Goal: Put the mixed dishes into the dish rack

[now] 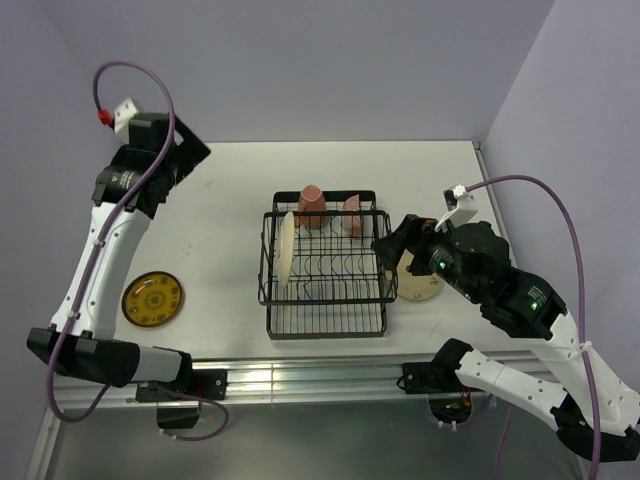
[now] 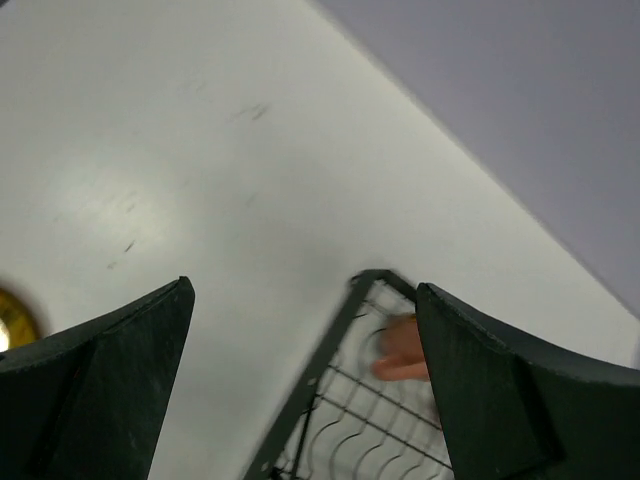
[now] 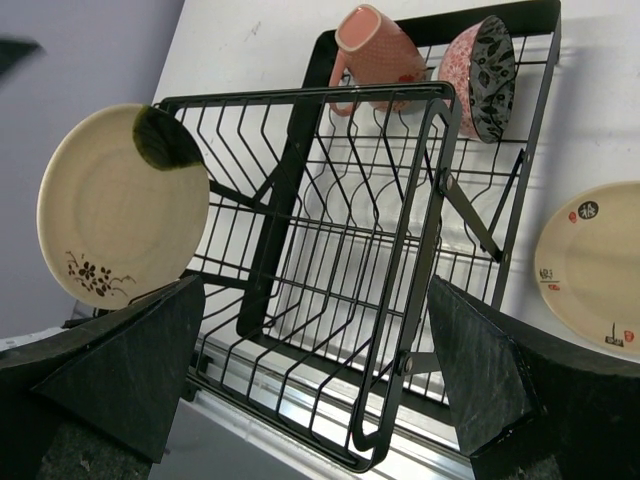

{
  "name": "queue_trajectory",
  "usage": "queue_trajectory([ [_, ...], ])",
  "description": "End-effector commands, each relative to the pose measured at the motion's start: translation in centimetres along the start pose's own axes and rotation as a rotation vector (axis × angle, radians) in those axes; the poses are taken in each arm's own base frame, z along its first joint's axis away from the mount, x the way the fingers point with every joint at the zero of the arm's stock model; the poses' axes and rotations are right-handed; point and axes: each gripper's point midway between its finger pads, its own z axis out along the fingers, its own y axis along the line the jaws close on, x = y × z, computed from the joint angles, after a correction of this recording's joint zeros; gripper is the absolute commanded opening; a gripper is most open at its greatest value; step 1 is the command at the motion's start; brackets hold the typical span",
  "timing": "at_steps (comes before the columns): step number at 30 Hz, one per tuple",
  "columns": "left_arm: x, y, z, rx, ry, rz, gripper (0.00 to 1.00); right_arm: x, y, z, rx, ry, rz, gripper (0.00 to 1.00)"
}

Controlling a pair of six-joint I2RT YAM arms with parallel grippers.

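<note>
The black wire dish rack (image 1: 325,333) stands mid-table. A cream plate (image 1: 287,250) stands upright in its left slots, and a pinkish mug (image 1: 311,206) and a small speckled bowl (image 1: 352,215) lie at its far end. A second cream plate (image 1: 424,283) lies flat right of the rack, partly under my right gripper (image 1: 392,243). That gripper is open and empty above the rack's right side. The yellow patterned plate (image 1: 153,299) lies at the near left. My left gripper (image 1: 195,150) hangs open and empty high at the far left. The right wrist view shows the rack (image 3: 300,160), upright plate (image 3: 115,205), mug (image 3: 375,50), bowl (image 3: 480,70) and flat plate (image 3: 590,265).
The left wrist view looks down past the open left gripper (image 2: 305,380) at bare table, the rack's far left corner (image 2: 340,340), a blurred piece of the mug (image 2: 400,350) and a sliver of the yellow plate (image 2: 8,325). Purple walls close the back and both sides.
</note>
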Motion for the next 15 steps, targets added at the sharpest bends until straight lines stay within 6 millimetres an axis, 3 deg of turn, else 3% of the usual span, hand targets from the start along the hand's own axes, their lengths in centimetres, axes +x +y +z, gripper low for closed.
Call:
queue_trajectory([
  [1, 1.5, 5.1, -0.6, -0.143, -0.009, -0.104, 0.99, -1.8, 0.4, -0.9, -0.015, -0.055, -0.003, 1.00],
  [6, 6.8, 12.4, 0.7, -0.321, 0.075, -0.125, 0.99, -1.5, 0.9, -0.6, -0.028, -0.034, -0.002, 1.00],
  [8, 8.5, 14.3, 1.1, -0.358, 0.125, -0.104, 0.99, -1.1, 1.3, -0.5, -0.049, -0.016, 0.004, 1.00],
  [12, 9.8, 18.5, 1.3, -0.475, 0.171, -0.069, 0.99, -0.5, 1.8, -0.1, -0.092, -0.011, 0.013, 1.00],
  [15, 11.1, 20.1, 1.4, -0.493, 0.204, -0.049, 0.99, -0.4, 1.6, 0.2, -0.086, -0.013, -0.010, 1.00],
])
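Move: The yellow plate lies roughly 15 cm back towards the base from the left hand, about 17 cm to its left and some 34 cm below. The middle of the dish rack is about 8 cm back and 28 cm to the hand's right, some 28 cm below; the cream plate standing in the rack is about 7 cm back and 20 cm right, some 25 cm down. From the right hand the yellow plate lies about 59 cm left, 3 cm ahead and 30 cm down. Down first and fastest, the left hand drops about 18 cm while drawing back and swinging left by some 9 cm each, heading for the yellow plate and easing off near the end. The wrist tips the fingers some 25 degrees further down and turns counter-clockwise; they stay wide open, still touching nothing. ##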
